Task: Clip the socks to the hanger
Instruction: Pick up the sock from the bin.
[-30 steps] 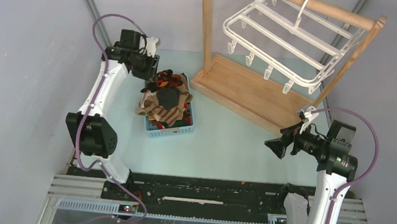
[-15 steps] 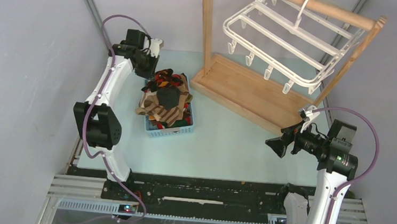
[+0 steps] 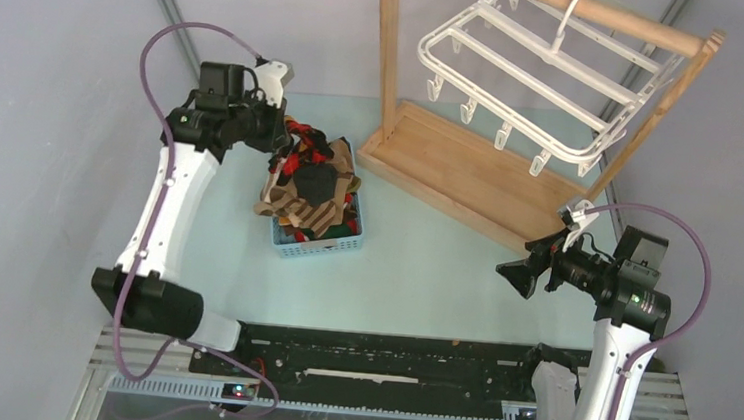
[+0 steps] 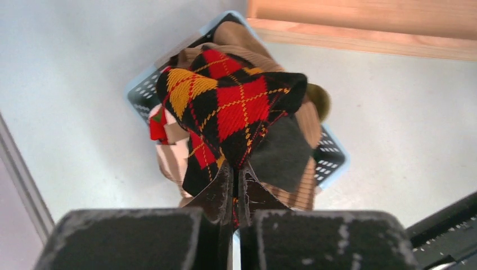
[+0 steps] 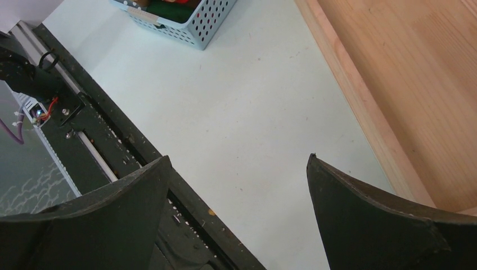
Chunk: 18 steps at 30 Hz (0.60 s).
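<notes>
A heap of socks (image 3: 311, 197) fills a small blue basket (image 3: 323, 246). My left gripper (image 3: 282, 149) hangs over the heap's far left end, shut on a black argyle sock (image 3: 299, 156) with red and orange diamonds. In the left wrist view that argyle sock (image 4: 236, 107) bunches up from between the closed fingers of the left gripper (image 4: 236, 169), above the brown striped socks (image 4: 308, 121) and the basket (image 4: 140, 93). The white hanger (image 3: 529, 72) hangs by its hook from the wooden rail, its clips empty. My right gripper (image 3: 515, 277) (image 5: 239, 157) stands open and empty over the table at the right.
The tan wooden stand (image 3: 471, 173) has its base board to the right of the basket, and its post rises at the centre. In the right wrist view the base board (image 5: 416, 73) lies to the right and the basket's corner (image 5: 197, 22) at the top. The black rail (image 3: 387, 357) runs along the near edge.
The left gripper has shut on the argyle sock at the far end of the heap and drawn it up; the left arm has swung and risen. The right arm is still.
</notes>
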Each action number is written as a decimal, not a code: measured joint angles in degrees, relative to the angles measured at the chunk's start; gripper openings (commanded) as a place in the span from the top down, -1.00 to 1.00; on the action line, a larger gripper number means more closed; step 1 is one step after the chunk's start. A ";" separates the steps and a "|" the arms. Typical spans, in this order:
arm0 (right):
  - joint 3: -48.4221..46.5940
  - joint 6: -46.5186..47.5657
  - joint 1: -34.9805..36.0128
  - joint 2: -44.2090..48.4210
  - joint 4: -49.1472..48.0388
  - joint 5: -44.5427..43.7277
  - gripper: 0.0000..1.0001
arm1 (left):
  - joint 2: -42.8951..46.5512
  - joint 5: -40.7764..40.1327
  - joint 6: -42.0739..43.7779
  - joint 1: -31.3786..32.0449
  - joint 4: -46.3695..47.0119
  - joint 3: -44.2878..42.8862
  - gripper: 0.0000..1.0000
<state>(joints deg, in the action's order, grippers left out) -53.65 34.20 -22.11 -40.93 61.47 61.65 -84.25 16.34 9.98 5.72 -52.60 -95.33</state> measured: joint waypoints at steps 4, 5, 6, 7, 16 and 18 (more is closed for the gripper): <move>0.00 0.55 0.02 0.00 0.20 0.46 -0.99 | 5.09 0.87 -1.44 3.37 1.01 2.84 1.00; 0.00 0.66 0.07 0.02 0.20 0.55 -0.99 | 5.79 0.87 -1.97 4.44 1.14 3.65 1.00; 0.00 0.68 0.11 0.04 0.20 0.61 -0.99 | 6.16 0.81 -2.25 5.09 1.16 4.22 1.00; 0.00 0.70 0.26 0.04 0.17 0.66 -0.99 | 6.49 0.68 -2.71 5.99 1.16 5.01 1.00; 0.00 1.92 1.97 1.01 0.15 1.49 -0.99 | 10.01 -2.38 -4.00 7.32 1.31 6.14 1.00; 0.00 2.03 2.16 1.01 0.15 1.49 -0.99 | 11.26 -2.54 -4.00 7.54 1.27 6.14 1.00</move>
<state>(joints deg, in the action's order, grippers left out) -53.65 36.23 -19.94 -39.92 61.63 63.13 -72.99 13.80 5.98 13.26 -51.33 -89.19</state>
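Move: The red-and-black argyle sock is already shut in the left fingers above the bin. The hanger's near-left clip, where it is bound, is about 26 cm to that hand's right, level ahead and some 18 cm up. The bin's middle is 5 cm right, 1 cm back and 14 cm below; the wooden tray's is 36 cm right, 4 cm ahead, 17 cm below. From the right hand the clip is 18 cm ahead, 21 cm left, 22 cm up. The argyle sock stays pinched in the shut left fingers as they carry it about 5 cm back and some 3.5 cm right above the bin's near part. The hand rises slightly, dips about a centimetre, then climbs to end nearly 3 cm higher, its fingers tipping up around five degrees. ##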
